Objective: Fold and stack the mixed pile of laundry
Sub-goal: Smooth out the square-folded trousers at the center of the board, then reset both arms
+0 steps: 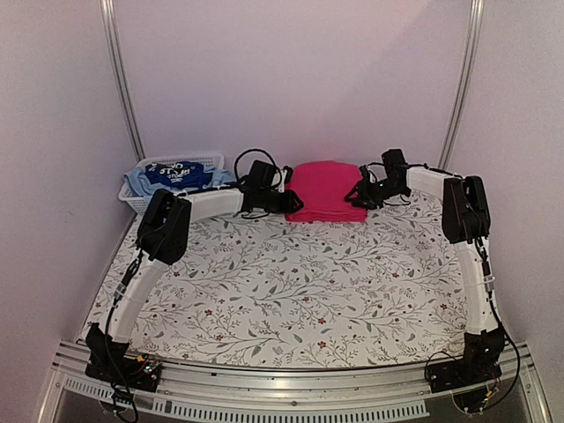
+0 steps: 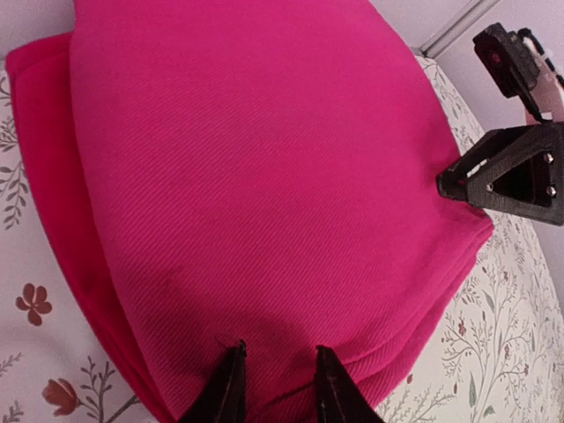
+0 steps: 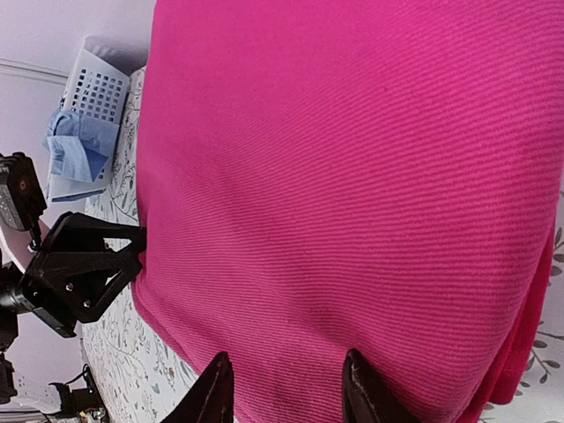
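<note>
A folded pink-magenta cloth (image 1: 323,189) lies at the back middle of the table, filling the left wrist view (image 2: 264,176) and the right wrist view (image 3: 352,176). My left gripper (image 1: 286,204) is at its left edge. Its tips (image 2: 278,357) stand apart over the flat fabric, with no fold pinched between them. My right gripper (image 1: 357,198) is at the right edge, jaws (image 3: 286,366) also apart over smooth cloth. More of the laundry pile sits in a basket: a dark blue white-printed piece (image 1: 176,174) and light blue pieces (image 1: 137,183).
The white slatted basket (image 1: 145,167) stands at the back left, close to my left arm's forearm. The floral tablecloth (image 1: 300,282) covers the table. Walls and metal rails close in the back and sides.
</note>
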You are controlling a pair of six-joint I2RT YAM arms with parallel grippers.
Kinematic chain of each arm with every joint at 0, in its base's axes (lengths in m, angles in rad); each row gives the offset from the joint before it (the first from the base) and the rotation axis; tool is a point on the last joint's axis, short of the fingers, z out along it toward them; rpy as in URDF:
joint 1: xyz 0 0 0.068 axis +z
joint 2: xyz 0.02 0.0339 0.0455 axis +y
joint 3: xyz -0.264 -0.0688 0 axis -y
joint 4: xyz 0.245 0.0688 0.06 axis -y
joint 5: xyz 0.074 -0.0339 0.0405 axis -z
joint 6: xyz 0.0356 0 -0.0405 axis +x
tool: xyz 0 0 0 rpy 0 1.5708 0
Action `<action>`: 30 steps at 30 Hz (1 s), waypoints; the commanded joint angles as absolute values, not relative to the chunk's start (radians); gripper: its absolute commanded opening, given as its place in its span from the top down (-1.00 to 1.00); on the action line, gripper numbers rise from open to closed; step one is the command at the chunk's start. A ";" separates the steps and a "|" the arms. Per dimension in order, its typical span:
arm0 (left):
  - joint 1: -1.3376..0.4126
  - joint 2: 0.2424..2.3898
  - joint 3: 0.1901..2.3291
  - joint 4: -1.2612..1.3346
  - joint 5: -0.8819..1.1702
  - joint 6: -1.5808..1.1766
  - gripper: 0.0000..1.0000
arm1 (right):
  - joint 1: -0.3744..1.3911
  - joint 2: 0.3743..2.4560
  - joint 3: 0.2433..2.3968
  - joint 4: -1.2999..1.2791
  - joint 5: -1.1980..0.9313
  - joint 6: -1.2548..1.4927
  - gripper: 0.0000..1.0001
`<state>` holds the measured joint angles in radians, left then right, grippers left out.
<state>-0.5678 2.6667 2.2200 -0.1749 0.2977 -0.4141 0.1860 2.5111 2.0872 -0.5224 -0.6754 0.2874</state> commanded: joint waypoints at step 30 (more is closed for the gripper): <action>-0.416 1.768 1.761 -0.445 0.076 -0.382 -0.99 | 0.025 1.718 1.636 -0.610 -0.584 0.138 -0.98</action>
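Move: My left fingers are at the near left corner of the square-folded trousers, whose middle lies about 5 cm ahead and 10 cm to my right, roughly level; the folded red stack beneath is about 4 cm ahead, 9 cm right and 3 cm lower. The laundry basket stands some 40 cm to my left and 6 cm farther out. From my right hand the trousers' middle is about 9 cm left and 3 cm ahead. I draw my left hand back along the near left corner about 5 cm while its fingers spread wide, then lift it some 30 cm, swinging left away from the trousers. My right fingers linger at the right edge, opening, before that hand climbs about 25 cm, going right and finally back. Both hands come clear of the cloth, with their fingers tipping upwards. ##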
